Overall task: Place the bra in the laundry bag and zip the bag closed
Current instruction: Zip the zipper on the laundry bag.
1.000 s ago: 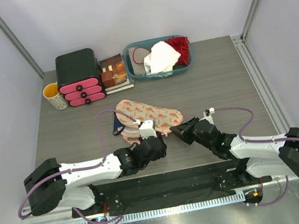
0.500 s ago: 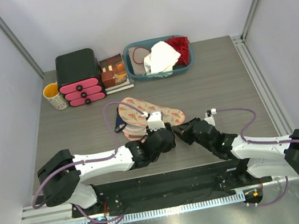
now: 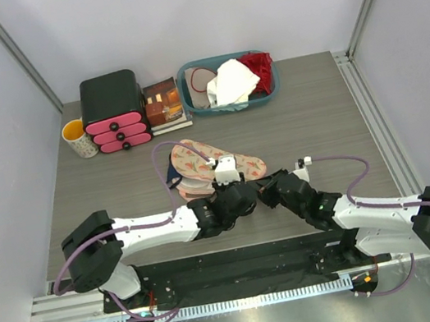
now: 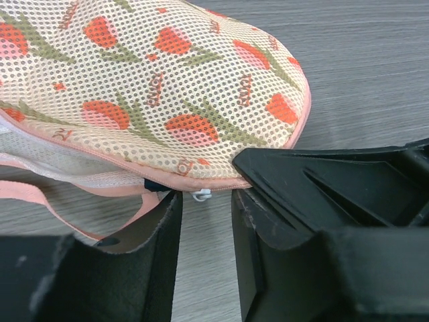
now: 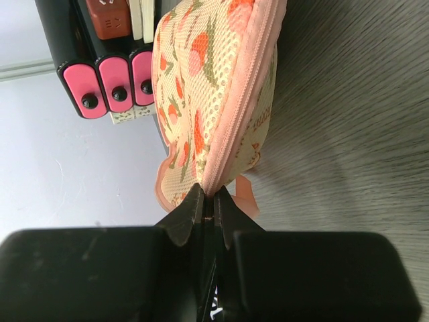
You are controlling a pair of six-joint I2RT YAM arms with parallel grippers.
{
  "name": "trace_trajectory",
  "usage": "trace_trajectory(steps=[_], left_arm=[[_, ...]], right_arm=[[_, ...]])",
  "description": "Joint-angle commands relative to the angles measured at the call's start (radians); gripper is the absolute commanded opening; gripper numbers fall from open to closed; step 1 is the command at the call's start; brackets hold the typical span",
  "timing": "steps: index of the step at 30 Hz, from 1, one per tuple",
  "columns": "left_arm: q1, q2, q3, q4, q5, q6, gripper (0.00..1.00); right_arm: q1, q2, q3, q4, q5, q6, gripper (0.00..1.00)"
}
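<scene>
The laundry bag lies mid-table, a cream floral mesh pouch with pink zipper trim. A navy edge of the bra sticks out at its left end, and a navy bit shows under the trim in the left wrist view. My left gripper is open at the bag's near right edge. The small white zipper pull sits just beyond its fingertips. My right gripper is shut on the bag's pink zipper edge, right beside the left one.
A teal basket with a white cloth and a red garment stands at the back. A black box with pink drawers, a book and a mug stand back left.
My left gripper has moved right along the bag's near edge until it is next to the right gripper. The bag's right end has shifted slightly. The right gripper keeps its pinch.
</scene>
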Motion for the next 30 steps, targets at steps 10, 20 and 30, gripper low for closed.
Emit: trace_trajectory(steps=[10, 20, 30], left_arm=[[-0.001, 0.055, 0.1, -0.134, -0.22, -0.036, 0.0], [-0.001, -0.069, -0.004, -0.151, -0.198, -0.026, 0.0], [0.003, -0.287, -0.139, 0.062, 0.095, 0.128, 0.0]], right_arm=[[0.036, -0.061, 0.013, -0.005, 0.051, 0.015, 0.01], [0.036, -0.218, -0.017, -0.177, 0.142, -0.043, 0.01], [0.036, -0.207, 0.021, -0.196, 0.131, -0.075, 0.01]])
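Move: Just ahead of the left fingertips, about 1 cm forward and 1 cm lower, the zipper pull sits between the parted fingers. From that hand, the bag end pinched by the right fingers is some 3 cm to the right and 2 cm farther out, and the laundry bag's middle is about 7 cm left, 7 cm out and 3 cm lower. From the right hand, the pull lies roughly 3 cm left, 1 cm back and 1 cm lower. Easing forward about a centimetre, the left hand shuts its fingers on the zipper pull, then draws it left along the bag's edge, away from the right hand, and turns up and back, ending about 3 cm left, 2.5 cm higher and 2.5 cm back from its start. The right hand keeps its pinch on the bag end and lifts it about 2 cm, also shifting right and slightly back. ##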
